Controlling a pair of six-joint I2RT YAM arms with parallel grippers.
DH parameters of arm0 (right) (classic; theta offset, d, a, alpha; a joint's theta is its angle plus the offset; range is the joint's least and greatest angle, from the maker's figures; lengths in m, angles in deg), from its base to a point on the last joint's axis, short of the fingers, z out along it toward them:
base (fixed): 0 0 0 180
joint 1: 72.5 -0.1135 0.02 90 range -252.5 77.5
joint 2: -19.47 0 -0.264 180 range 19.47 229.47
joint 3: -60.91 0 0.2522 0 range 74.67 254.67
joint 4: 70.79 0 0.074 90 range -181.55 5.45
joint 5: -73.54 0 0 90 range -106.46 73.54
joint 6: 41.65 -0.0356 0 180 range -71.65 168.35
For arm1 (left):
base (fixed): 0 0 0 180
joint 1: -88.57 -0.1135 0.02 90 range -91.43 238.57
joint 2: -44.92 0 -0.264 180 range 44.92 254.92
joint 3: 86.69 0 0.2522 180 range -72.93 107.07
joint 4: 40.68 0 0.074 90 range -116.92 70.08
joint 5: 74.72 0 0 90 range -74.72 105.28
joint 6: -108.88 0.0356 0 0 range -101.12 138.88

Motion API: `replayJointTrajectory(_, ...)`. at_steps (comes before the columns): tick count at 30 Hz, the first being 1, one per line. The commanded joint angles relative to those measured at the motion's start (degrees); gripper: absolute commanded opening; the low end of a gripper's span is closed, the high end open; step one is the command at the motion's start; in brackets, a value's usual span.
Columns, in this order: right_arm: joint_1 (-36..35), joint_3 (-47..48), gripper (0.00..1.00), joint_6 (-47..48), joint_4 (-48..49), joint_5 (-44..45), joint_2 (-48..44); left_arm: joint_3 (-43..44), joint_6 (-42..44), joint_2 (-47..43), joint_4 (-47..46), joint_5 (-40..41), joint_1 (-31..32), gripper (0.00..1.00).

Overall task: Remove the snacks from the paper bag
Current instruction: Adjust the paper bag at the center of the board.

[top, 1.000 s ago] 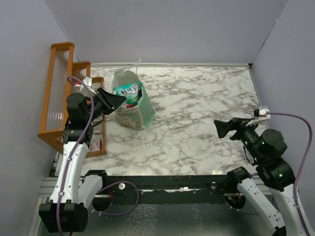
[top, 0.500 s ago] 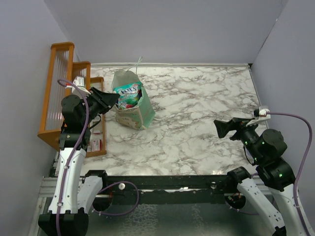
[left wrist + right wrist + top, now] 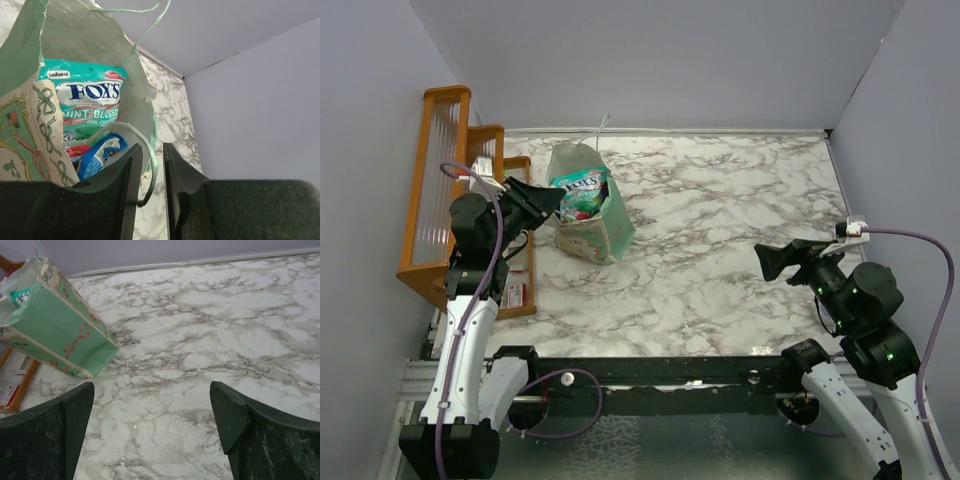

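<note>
The paper bag (image 3: 592, 228) stands tilted at the table's left, mint-green with a cream printed front, its mouth open. Snacks (image 3: 580, 191) fill it: a teal mint packet (image 3: 88, 94) on top and a blue packet (image 3: 103, 152) lower down. My left gripper (image 3: 550, 203) is at the bag's near rim, just outside the mouth. Its jaws stand narrowly apart, and the bag's thin string handle (image 3: 151, 161) loops down through the gap without being pinched. My right gripper (image 3: 768, 262) hovers wide open and empty over bare marble at the right, well away from the bag (image 3: 56, 331).
An orange wooden rack (image 3: 438, 180) stands along the left edge behind my left arm. A small red-and-white box (image 3: 516, 293) lies at its foot. Grey walls close in the table at the back and sides.
My left gripper's jaws have narrowed around the string handle, and its wrist has shifted a little left. The bag and my right arm have not moved.
</note>
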State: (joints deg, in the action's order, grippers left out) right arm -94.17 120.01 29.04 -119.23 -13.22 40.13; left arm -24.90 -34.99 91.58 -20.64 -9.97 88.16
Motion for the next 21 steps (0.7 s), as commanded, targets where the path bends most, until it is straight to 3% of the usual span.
replayJointTrajectory(1, -0.2, -0.5, 0.99, -0.5, 1.5, -0.4, -0.5, -0.6, -1.7, 0.6, -4.7, -2.4, -0.1, 0.26)
replayJointTrajectory(11, -0.2, -0.5, 0.99, -0.4, 1.5, -0.6, -0.5, -1.9, -3.5, 0.2, -7.9, -5.7, -0.1, 0.00)
replayJointTrajectory(21, -0.2, -0.1, 0.99, 1.0, 2.3, -3.3, 2.3, -3.6, -0.5, -5.4, -0.6, -8.4, -0.1, 0.00)
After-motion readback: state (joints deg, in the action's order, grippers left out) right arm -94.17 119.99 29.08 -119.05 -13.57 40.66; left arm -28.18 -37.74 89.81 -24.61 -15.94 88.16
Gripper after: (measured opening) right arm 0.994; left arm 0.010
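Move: The near handle of the paper bag already stands between the left fingertips, about 1 cm ahead of the hand point. The middle of the bag lies some 2 cm ahead, 5 cm right and 14 cm below, with the mint candy packet in its mouth about 3 cm ahead, 4 cm right and 9 cm down. The wooden shelf is roughly level, 20 cm to the left and 20 cm lower. From the right hand the handle is about 11 cm ahead, 41 cm left and 4 cm higher. Close the left gripper fully from its part-open gap, pinching the thin bag handle between the fingertips. Hold the hand nearly in place while shutting, then, with the fingers shut, ease it right and back about 2 cm, turning it some 5 degrees clockwise. ##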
